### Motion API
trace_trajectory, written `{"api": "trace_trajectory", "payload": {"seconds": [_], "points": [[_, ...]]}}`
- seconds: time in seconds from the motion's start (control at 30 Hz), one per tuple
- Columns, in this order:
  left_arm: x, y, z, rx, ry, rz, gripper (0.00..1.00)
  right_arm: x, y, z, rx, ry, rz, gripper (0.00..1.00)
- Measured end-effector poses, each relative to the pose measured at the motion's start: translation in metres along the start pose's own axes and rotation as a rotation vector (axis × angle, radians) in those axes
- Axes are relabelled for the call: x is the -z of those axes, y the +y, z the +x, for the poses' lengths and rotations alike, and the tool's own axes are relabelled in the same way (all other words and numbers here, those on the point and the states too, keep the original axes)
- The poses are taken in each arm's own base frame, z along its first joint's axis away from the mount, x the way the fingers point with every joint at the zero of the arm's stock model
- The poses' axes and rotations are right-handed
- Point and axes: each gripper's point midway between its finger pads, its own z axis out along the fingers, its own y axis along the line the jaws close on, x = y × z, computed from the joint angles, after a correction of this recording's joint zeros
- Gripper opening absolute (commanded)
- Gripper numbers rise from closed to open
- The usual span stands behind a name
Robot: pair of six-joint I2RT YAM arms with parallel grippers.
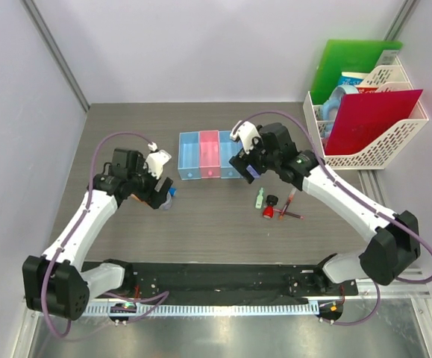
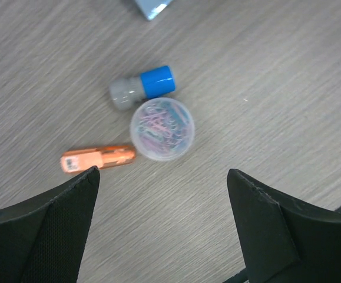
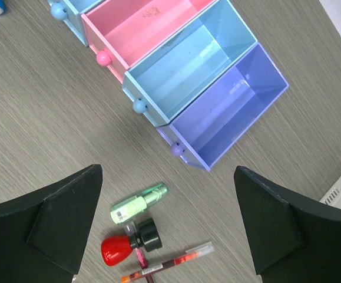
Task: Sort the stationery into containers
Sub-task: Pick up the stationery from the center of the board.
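The row of four joined bins [image 1: 201, 155] stands mid-table; the right wrist view shows the pink [image 3: 141, 29], light blue [image 3: 188, 65] and purple-blue [image 3: 229, 103] ones empty. My left gripper [image 1: 163, 200] is open and empty above an orange piece [image 2: 98, 159], a clear round tub of paper clips [image 2: 162, 130] and a blue-and-grey piece [image 2: 142, 87]; its jaws [image 2: 162, 172] stand wide apart. My right gripper [image 1: 247, 170], open and empty [image 3: 167, 169], hovers over the bins' right end, above a green piece [image 3: 138, 203], a red-black cap [image 3: 129, 242] and thin dark-red pens [image 3: 167, 262].
A white mesh file rack [image 1: 380, 149] with a red folder [image 1: 372, 119] and a green folder [image 1: 350, 67] stands at the back right. Grey walls close the left and back sides. The green piece [image 1: 260, 198] and the pens [image 1: 290, 205] lie just in front of the bins.
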Motion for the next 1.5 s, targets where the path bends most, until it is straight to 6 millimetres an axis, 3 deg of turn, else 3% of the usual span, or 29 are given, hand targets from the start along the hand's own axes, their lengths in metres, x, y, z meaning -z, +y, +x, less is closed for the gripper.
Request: {"api": "trace_trajectory", "payload": {"seconds": [0.2,0.43,0.6,0.77,0.93,1.03,1.17,1.27,1.37,1.5], "points": [[-0.025,-0.011,0.02,-0.019,0.083,0.108,0.86,0.024,0.0,0.005,0.03,-0.026,0.018,1.0],[-0.057,-0.009,0.042,-0.015,0.191,0.154,0.86,0.028,0.003,0.022,0.057,-0.003,0.021,0.99],[-0.068,-0.006,0.043,-0.021,0.215,0.168,0.86,0.03,0.007,0.033,0.06,0.017,0.017,1.0],[-0.071,-0.003,0.038,-0.032,0.204,0.164,0.81,0.035,0.006,0.032,0.061,0.004,0.024,1.0],[-0.077,-0.003,0.042,-0.024,0.22,0.174,0.62,0.037,0.003,0.033,0.064,0.007,0.043,1.0],[-0.08,-0.004,0.044,-0.023,0.229,0.181,0.44,0.039,0.001,0.033,0.067,0.006,0.059,1.0],[-0.08,-0.003,0.041,-0.028,0.224,0.183,0.12,0.043,-0.003,0.033,0.067,-0.001,0.082,1.0],[-0.075,-0.004,0.038,-0.031,0.237,0.193,0.0,0.048,-0.006,0.034,0.067,-0.008,0.102,1.0],[-0.064,-0.003,0.022,-0.05,0.231,0.209,0.0,0.053,-0.011,0.035,0.068,-0.012,0.126,1.0],[-0.034,-0.003,-0.023,-0.117,0.146,0.196,0.0,0.06,-0.026,0.041,0.048,-0.009,0.173,0.99]]}}
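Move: The clear round jar of paper clips stands almost under the left hand, about 2 cm ahead, 1 cm right and 9 cm below. Seen from the left hand, the blue-capped vial lies some 5 cm ahead and 2 cm right, the orange stick 3 cm ahead and 5 cm left, both about 11 cm down, and the organizer's leftmost light-blue bin 17 cm ahead and 8 cm right. From the right hand, the jar is roughly 6 cm back, 23 cm left and 17 cm down. Pinching the paper-clip jar between its two pads, the left hand first sinks about 9 cm over it with fingers wide, tipping some 15 degrees steeper, then closes and carries it up nearly 8 cm, easing forward and right at the end. Meanwhile the empty, open right hand draws back about 3 cm and shifts 7 cm right, clear of the organizer. ##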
